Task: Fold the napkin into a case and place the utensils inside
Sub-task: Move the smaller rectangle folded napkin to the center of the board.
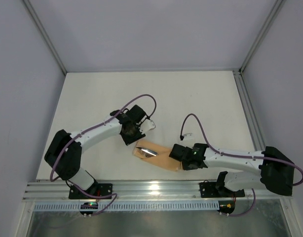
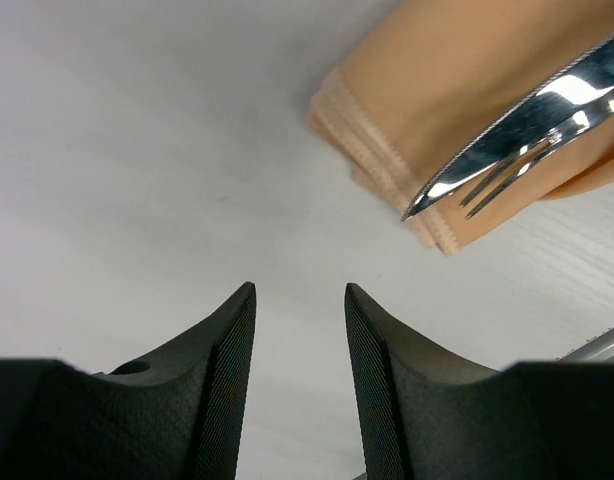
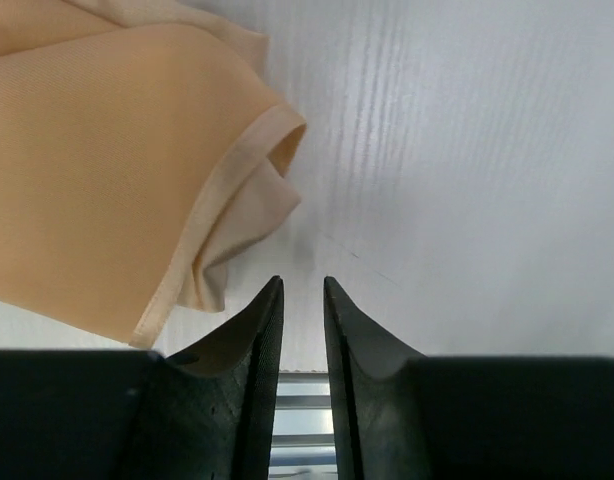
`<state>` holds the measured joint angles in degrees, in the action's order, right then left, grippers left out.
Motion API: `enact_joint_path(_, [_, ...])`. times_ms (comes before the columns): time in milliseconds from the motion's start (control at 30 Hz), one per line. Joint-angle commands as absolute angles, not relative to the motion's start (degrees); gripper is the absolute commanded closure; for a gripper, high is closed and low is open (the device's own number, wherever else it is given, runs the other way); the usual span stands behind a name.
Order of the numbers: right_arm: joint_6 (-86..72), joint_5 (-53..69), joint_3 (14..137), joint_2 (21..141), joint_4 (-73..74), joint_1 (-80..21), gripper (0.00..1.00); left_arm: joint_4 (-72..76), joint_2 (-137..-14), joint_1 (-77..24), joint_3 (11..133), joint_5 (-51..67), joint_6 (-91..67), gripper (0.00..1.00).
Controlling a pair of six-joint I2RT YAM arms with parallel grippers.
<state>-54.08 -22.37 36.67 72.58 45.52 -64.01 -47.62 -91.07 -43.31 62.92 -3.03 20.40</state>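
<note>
The peach-orange napkin (image 1: 160, 158) lies folded as a narrow case near the table's front edge. It also shows in the left wrist view, napkin (image 2: 447, 80), and in the right wrist view, napkin (image 3: 97, 170). The shiny metal heads of the utensils (image 1: 145, 151) stick out of its left end. Fork tines and a pointed tip of those utensils (image 2: 517, 140) rest on the cloth. My left gripper (image 1: 130, 135) hovers just up-left of that end, open and empty (image 2: 300, 290). My right gripper (image 1: 183, 165) sits at the case's right end, its jaws narrowly open with nothing between them (image 3: 303, 282).
A ribbed aluminium rail (image 1: 156, 187) runs along the table's near edge, just in front of the case, and shows between the right fingers. Grey enclosure walls and metal posts (image 1: 250, 54) bound the white table (image 1: 156, 94) at the back and sides.
</note>
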Motion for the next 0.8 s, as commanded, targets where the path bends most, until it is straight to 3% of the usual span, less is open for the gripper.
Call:
enact_joint_path(0, [-54.49,-27.41,38.49,65.94,52.72,-62.85,0.73,-51.24,-86.58,-39.91,64.42,-1.94,20.92,0.57])
enact_joint_path(133, [-48.01,-30.84,44.80,59.51,55.82,-59.86,0.66,-53.08,-82.45,-36.48,63.90,-0.53,20.04,0.56])
enact_joint_path(200, [-36.35,-28.58,47.01,57.75,51.62,-56.61,0.62,-53.87,-80.26,-33.94,63.55,0.52,19.60,0.55])
enact_joint_path(300, [-20.28,-11.12,49.83,58.96,33.38,-50.39,0.51,-55.10,-75.42,-28.84,63.28,2.90,19.51,0.51])
enact_joint_path(600, [-7.74,13.42,62.13,88.92,13.64,-47.55,0.45,-56.16,-63.91,-13.55,56.96,5.36,20.65,0.36])
enact_joint_path(767, [-4.48,17.48,71.18,101.41,13.27,-46.76,0.48,-55.29,-60.65,-5.55,52.66,9.66,21.27,0.32])
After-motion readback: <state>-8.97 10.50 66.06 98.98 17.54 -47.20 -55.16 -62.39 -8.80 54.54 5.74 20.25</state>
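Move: The smaller rectangle folded napkin lies flat to the right gripper's left, its middle about 14 cm left, 5 cm ahead and 2 cm lower; its far-left corner is some 24 cm left and 13 cm ahead. The utensils on its left part are roughly 20 cm left and 7 cm ahead. From the left gripper the napkin's middle is about 12 cm to the right, 7 cm back and 6 cm below. Swing the right gripper up off the board beside the napkin's right end, then left and forward in an arc to just beyond its far edge near the utensils, about 18 cm left, sinking again at the end; turn it counter-clockwise and open the fingers to half. Meanwhile clear the left gripper about 15 cm left, away from the napkin, rising and opening wider. ##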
